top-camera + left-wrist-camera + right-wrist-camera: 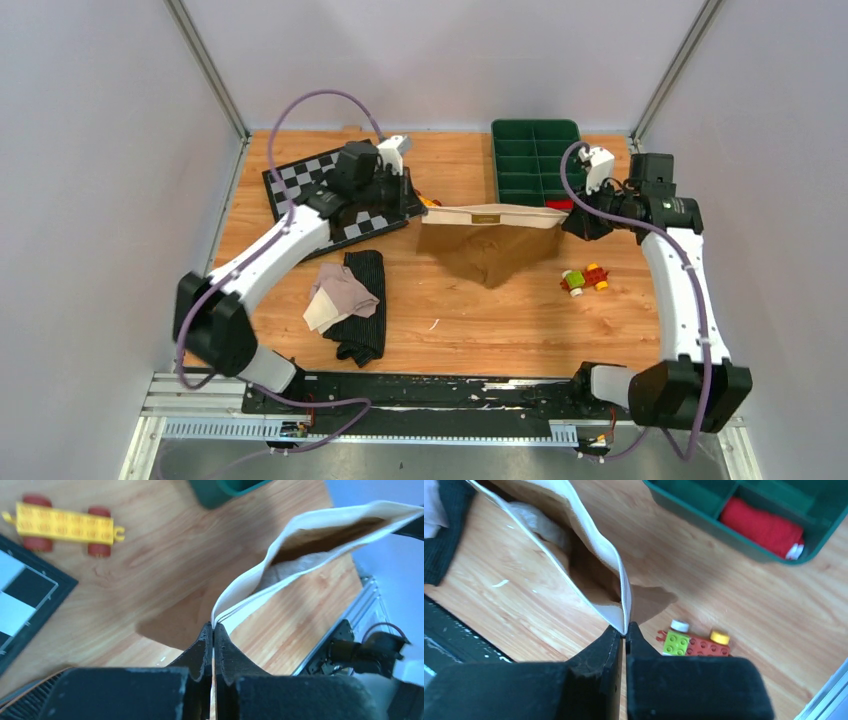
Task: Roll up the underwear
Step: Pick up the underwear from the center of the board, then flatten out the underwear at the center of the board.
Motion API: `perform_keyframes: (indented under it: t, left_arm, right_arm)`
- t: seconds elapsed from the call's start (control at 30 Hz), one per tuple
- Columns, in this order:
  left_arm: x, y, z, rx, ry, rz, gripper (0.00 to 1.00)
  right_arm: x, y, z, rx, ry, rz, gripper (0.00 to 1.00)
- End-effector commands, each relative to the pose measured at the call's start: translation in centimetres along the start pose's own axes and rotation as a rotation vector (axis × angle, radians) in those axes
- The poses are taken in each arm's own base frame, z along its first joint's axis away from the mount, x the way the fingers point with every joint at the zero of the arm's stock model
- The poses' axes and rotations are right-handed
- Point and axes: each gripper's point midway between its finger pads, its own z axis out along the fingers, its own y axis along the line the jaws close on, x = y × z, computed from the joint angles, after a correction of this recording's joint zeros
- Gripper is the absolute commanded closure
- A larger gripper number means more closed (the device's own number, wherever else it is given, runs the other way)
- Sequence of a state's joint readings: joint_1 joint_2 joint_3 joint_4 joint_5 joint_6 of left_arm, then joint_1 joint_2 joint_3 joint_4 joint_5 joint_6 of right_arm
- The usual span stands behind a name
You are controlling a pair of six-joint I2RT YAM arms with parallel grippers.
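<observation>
The tan-brown underwear (487,250) with its cream waistband (487,216) hangs stretched above the table between both arms. My left gripper (419,206) is shut on the waistband's left end (310,530), its jaws pinching the cream edge at their tips (213,626). At the right end, my right gripper (566,214) is shut on the same band (625,629), and the brown cloth (589,575) sags open below it. The black underwear (364,310) lies flat at the left front. The pale pink-beige one (338,293) is crumpled on top of it.
A green compartment tray (497,160) stands at the back right, with a red roll (764,527) in one cell. The checkerboard mat (300,185) lies at the back left, a yellow toy cart (65,525) beside it. A small toy brick car (585,279) sits right of the garment.
</observation>
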State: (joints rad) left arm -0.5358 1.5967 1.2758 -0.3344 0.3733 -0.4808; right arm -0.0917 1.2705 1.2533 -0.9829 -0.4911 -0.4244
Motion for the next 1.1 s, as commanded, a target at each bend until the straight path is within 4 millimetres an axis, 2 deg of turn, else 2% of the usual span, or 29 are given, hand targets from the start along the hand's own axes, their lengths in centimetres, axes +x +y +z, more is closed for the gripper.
perform_keyframes:
  t: [0.0,0.13,0.27,0.43,0.57,0.63,0.73,0.9,0.97,1.07]
  left_arm:
    - [0.4,-3.5,-6.3,0.1,-0.025,0.241,1.0]
    - [1.7,-4.2,-9.5,0.111,-0.044,0.292,1.0]
    - [3.7,-4.9,-12.2,0.157,-0.055,0.356,1.0]
    - [6.5,-5.1,-13.9,0.198,-0.029,0.366,1.0]
    - [7.6,-4.7,-13.7,0.197,-0.007,0.335,1.0]
    - [7.7,-4.4,-12.8,0.194,0.0,0.299,1.0]
    - [6.4,-3.4,-11.0,0.143,-0.02,0.261,1.0]
    - [4.3,1.9,-6.9,-0.104,-0.016,0.229,1.0]
    - [3.0,2.7,-5.3,-0.124,-0.036,0.248,1.0]
    - [0.8,2.1,-4.3,-0.109,-0.073,0.254,1.0]
  right_arm:
    - [-4.3,5.9,-5.1,-0.159,-0.208,-0.148,1.0]
    - [-4.3,9.1,-7.6,-0.2,-0.284,-0.201,1.0]
    - [-2.6,11.3,-8.8,-0.247,-0.304,-0.217,1.0]
    - [0.2,14.4,-9.1,-0.397,-0.258,-0.131,1.0]
    - [1.2,15.7,-9.1,-0.43,-0.246,-0.108,1.0]
    - [1.1,15.5,-8.8,-0.415,-0.247,-0.09,1.0]
    - [1.2,13.9,-6.5,-0.386,-0.179,-0.013,1.0]
    - [2.3,10.0,-0.8,-0.297,-0.017,0.141,1.0]
    - [2.2,8.9,0.9,-0.281,0.006,0.155,1.0]
    - [1.0,6.3,2.0,-0.164,-0.01,0.149,1.0]
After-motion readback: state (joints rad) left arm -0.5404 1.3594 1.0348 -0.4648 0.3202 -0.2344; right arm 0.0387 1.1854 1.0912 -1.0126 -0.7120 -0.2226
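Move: My hands already pinch the two ends of the underwear's waistband. The underwear's middle lies about 14 cm right of my left hand, 3 back and 8 below; 14 left of my right, 2 back. Some 16 cm below left-hand height, the yellow car is 9 ahead and 1 left, the striped cloth 13 back and 14 left. Down by 17 from my right hand, the green tray is 21 ahead and 1 left, the toy truck 4 back and 9 right. With both grips still shut on the waistband corners, I fling the underwear up some 9 cm and back about 13 towards my bases, drifting left and tipping my fingers up. Then I reverse, swinging both hands forward and down over the open table while my fingers tip down again, the right hand's more strongly. ##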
